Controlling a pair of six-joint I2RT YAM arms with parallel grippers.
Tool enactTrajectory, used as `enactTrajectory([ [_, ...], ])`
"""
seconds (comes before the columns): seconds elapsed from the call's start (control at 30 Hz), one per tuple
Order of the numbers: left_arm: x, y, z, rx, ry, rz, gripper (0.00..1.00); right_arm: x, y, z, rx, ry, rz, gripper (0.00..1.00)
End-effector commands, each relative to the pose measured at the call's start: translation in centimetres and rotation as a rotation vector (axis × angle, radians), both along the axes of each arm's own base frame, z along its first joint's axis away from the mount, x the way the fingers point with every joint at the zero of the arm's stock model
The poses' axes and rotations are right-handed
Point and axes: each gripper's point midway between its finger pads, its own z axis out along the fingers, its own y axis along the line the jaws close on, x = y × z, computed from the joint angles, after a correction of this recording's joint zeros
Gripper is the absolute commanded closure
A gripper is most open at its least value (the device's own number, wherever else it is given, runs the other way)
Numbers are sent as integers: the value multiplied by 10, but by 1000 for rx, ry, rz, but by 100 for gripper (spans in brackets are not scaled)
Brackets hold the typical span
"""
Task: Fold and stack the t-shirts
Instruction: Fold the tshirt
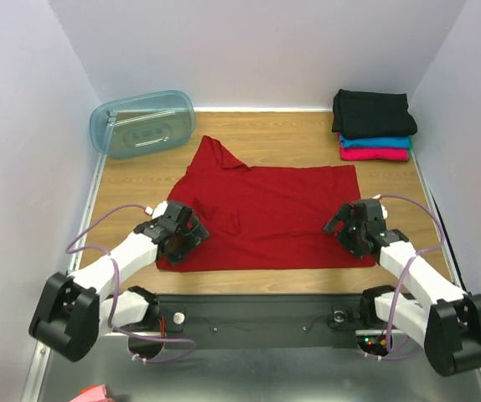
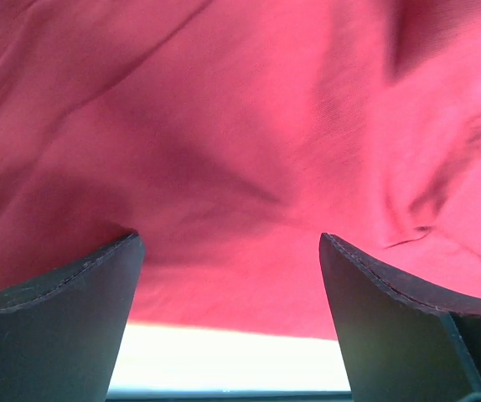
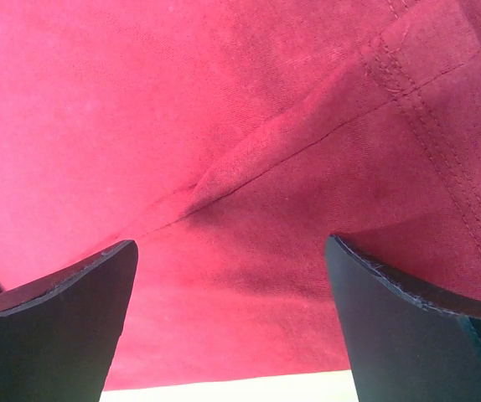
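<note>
A deep red t-shirt (image 1: 266, 213) lies spread flat across the middle of the wooden table, one sleeve pointing to the back left. My left gripper (image 1: 180, 232) hovers over the shirt's near left corner, jaws wide open; in its wrist view red cloth (image 2: 240, 151) fills the gap above the near hem. Over the near right part of the shirt my right gripper (image 1: 354, 229) is open too, with a folded seam (image 3: 307, 142) lying ahead of its fingers. At the back right stands a stack of folded t-shirts: black (image 1: 372, 112) on top, teal blue (image 1: 376, 142) under it, magenta pink (image 1: 376, 154) lowest.
A translucent pale blue plastic tub (image 1: 142, 123) leans at the back left corner. White walls close the table on three sides. A black rail (image 1: 266, 316) with both arm bases runs along the near edge. Bare wood (image 1: 299, 134) shows between the shirt and the stack.
</note>
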Motion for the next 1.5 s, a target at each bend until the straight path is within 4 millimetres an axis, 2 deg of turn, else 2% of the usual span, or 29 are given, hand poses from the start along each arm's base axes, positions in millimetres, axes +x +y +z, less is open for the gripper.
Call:
enactTrajectory([
  [0.0,-43,16,-10,27,113,48,1,-47,-7,-19,13,150,-69,0],
  [0.03,-47,12,-8,3,112,57,1,-47,-6,-16,18,135,-73,0],
  [0.1,-43,10,6,-21,45,64,2,-41,-5,-3,28,83,-65,0],
  [0.13,-35,11,21,-15,-6,72,2,-32,-4,10,23,43,-47,0],
  [0.23,-21,15,49,20,-72,66,2,-14,-5,35,-11,-20,-15,0],
  [0.27,-5,13,73,38,-140,50,2,0,-7,52,-39,-55,4,0],
  [0.3,4,12,86,46,-174,42,2,6,-7,59,-54,-67,14,0],
  [0.33,24,6,107,56,-232,36,2,12,-9,66,-80,-80,36,0],
  [0.4,45,0,127,94,-290,-15,2,32,-11,83,-112,-103,26,0],
  [0.43,70,-12,147,96,-342,-23,1,37,-13,87,-133,-107,38,0],
  [0.47,83,-16,155,133,-368,-68,2,49,-12,104,-143,-143,41,0],
  [0.53,112,-29,173,160,-416,-103,2,61,-13,104,-170,-125,42,0],
  [0.57,138,-41,181,188,-431,-119,2,68,-14,108,-181,-128,44,0],
  [0.67,186,-50,183,264,-389,-89,2,86,-21,114,-221,-133,6,0],
  [0.73,208,-43,177,319,-347,-53,2,92,-22,115,-232,-132,0,0],
  [0.77,232,-55,176,306,-342,-88,2,96,-21,112,-232,-123,2,0],
  [0.8,244,-57,173,306,-340,-102,2,98,-20,109,-233,-117,5,0],
  [0.83,266,-61,167,302,-335,-110,2,98,-20,102,-234,-99,7,0],
  [0.9,287,-62,158,309,-332,-119,2,98,-19,94,-235,-81,13,0],
  [0.93,303,-59,146,310,-298,-108,2,98,-19,87,-242,-64,18,0],
  [1.07,337,-56,130,343,-302,-88,4,98,-19,76,-250,-36,33,0],
  [1.1,350,-57,131,332,-339,-103,4,98,-18,74,-253,-29,38,0],
  [1.23,373,-77,106,242,-374,-182,5,98,-19,67,-259,-14,43,0],
  [1.33,385,-85,96,233,-401,-212,5,98,-19,61,-258,-2,43,0],
  [1.37,389,-87,85,232,-394,-218,5,98,-19,58,-257,5,44,0],
  [1.47,400,-89,67,231,-390,-220,5,98,-15,50,-246,25,60,0],
])
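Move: The shirt's far-left sleeve lies about 33 cm ahead of the left hand and 4 cm to its right, roughly level with the fingertips; the clear bin stands some 42 cm ahead and 21 cm left of that hand, and the sleeve is some 32 cm ahead and 40 cm left of the right hand. The shirt's far-right corner is about 27 cm ahead of the right hand and 5 cm to its right. Both open hands drag back 3 cm, lift off the shirt, then reach forward, left 40 cm towards the far-left sleeve. ##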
